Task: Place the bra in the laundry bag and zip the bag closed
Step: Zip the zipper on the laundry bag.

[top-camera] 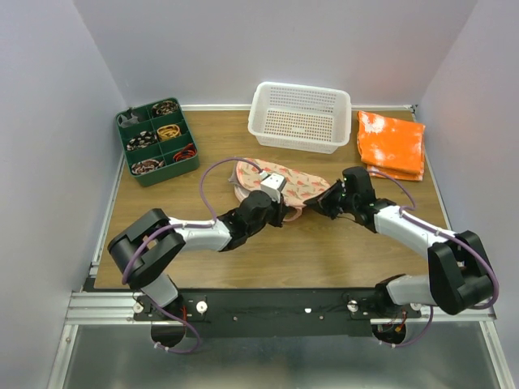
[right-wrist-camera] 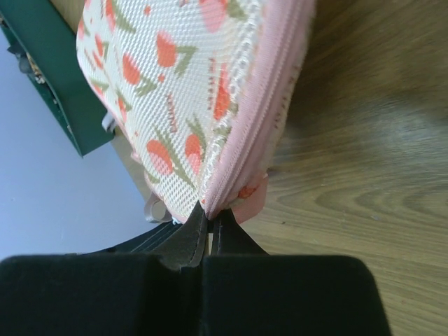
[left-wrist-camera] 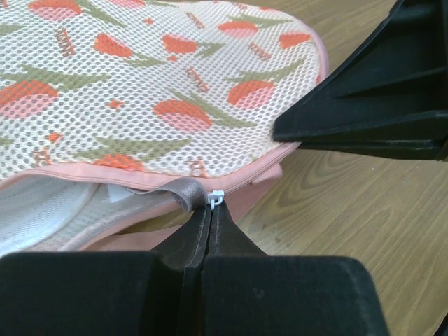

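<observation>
The laundry bag (top-camera: pixel 304 185), pale pink mesh with a red and green fruit print, lies mid-table between both grippers. My left gripper (top-camera: pixel 285 214) is at its front edge. In the left wrist view it (left-wrist-camera: pixel 211 208) is shut on the small white zipper pull (left-wrist-camera: pixel 217 199) at the bag's (left-wrist-camera: pixel 161 91) rim. The rim gapes open to the left of the pull. A taupe strap of the bra (left-wrist-camera: pixel 178 190) loops out of that gap; the rest of the bra is hidden inside. My right gripper (top-camera: pixel 319 203) (right-wrist-camera: pixel 212 212) is shut on the pink zipped rim at the bag's (right-wrist-camera: pixel 189 91) right end.
A white perforated basket (top-camera: pixel 300 117) stands at the back centre. An orange-and-white folded cloth (top-camera: pixel 392 144) lies back right. A green compartment tray (top-camera: pixel 156 140) with small items sits back left, also in the right wrist view (right-wrist-camera: pixel 52 77). Grey walls enclose three sides.
</observation>
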Tool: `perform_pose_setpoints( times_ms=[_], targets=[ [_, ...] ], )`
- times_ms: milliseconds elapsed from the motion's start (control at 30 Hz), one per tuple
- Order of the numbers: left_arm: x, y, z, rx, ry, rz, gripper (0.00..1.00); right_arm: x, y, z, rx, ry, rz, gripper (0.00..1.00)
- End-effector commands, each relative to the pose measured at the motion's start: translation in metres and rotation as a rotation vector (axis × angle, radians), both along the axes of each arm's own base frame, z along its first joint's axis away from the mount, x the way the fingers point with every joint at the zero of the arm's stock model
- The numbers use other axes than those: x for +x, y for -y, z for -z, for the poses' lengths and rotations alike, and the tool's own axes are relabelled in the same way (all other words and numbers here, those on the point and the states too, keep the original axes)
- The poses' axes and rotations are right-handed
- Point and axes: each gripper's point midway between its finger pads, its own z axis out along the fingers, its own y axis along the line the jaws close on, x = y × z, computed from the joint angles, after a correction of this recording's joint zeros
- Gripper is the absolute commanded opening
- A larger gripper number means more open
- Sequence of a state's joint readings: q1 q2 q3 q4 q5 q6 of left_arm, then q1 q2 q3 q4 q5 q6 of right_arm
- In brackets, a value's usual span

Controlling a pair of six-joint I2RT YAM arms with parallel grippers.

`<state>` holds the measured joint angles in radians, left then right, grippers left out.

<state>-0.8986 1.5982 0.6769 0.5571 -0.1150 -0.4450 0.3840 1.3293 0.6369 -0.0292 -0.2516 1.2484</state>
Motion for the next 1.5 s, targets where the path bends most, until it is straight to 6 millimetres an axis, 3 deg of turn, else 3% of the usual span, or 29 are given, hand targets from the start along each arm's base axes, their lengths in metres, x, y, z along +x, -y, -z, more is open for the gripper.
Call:
perform_pose_setpoints(
  times_ms=[0,267,433,633,733,833,900,933,1000,1033,1200,1467],
  targets=[
    [0.008,-0.024,0.003,0.054,0.006,-0.075,0.00,0.004,0.030,0.010,-0.110,-0.009,0.081,0.01],
    [0.009,-0.038,0.005,0.090,-0.002,-0.105,0.00,0.011,0.052,0.015,-0.189,0.003,0.131,0.01],
    [0.007,-0.059,0.011,0.135,-0.015,-0.150,0.00,0.018,0.066,0.018,-0.245,-0.003,0.167,0.01],
    [0.000,-0.076,0.014,0.143,-0.039,-0.179,0.00,0.029,0.071,0.015,-0.273,0.012,0.168,0.01],
    [-0.006,-0.077,0.014,0.124,-0.057,-0.169,0.00,0.033,0.064,0.011,-0.261,0.021,0.119,0.14],
    [-0.010,-0.069,0.014,0.079,-0.092,-0.157,0.00,0.028,0.050,0.006,-0.217,0.014,0.033,0.33],
    [-0.008,-0.062,0.015,0.055,-0.114,-0.153,0.00,0.021,0.043,0.002,-0.167,0.014,0.007,0.62],
    [-0.007,-0.060,0.015,0.050,-0.122,-0.158,0.00,0.015,0.037,-0.008,-0.121,0.022,-0.012,0.66],
    [-0.004,-0.052,0.013,0.030,-0.138,-0.163,0.00,0.005,0.029,-0.013,-0.035,0.019,-0.009,0.70],
    [-0.004,-0.049,0.012,0.028,-0.140,-0.158,0.00,-0.003,0.021,-0.024,0.031,0.030,-0.032,0.71],
    [0.000,-0.028,0.006,0.051,-0.139,-0.145,0.00,-0.020,0.010,-0.027,0.173,-0.030,-0.020,0.71],
    [-0.009,0.008,-0.001,0.071,-0.125,-0.108,0.00,-0.009,0.008,-0.020,0.208,-0.035,0.024,0.71]
  ],
)
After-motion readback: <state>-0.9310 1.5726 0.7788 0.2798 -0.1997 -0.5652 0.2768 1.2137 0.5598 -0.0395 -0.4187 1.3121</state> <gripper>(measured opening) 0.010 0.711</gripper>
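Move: Pinched in the left fingers is the zipper pull; the bag's still-open left end lies some 14 cm left and 9 cm ahead of that hand, and the bag's middle about 10 cm ahead and 2 cm left. The closed zip edge in the right fingers is roughly 6 cm right and 4 cm ahead of the left hand. From the right hand, the pull lies about 6 cm left and 4 cm back, at much the same height. Hauling the pinched zipper pull left about 5 cm, the left hand works against the right, which keeps its pinch on the zip edge and draws some 3 cm right. The right fingers then open wide and let go, edging forward before backing off about 4 cm and rising slightly; the left, pull still gripped, dips and swings back right to nearly where it began. ##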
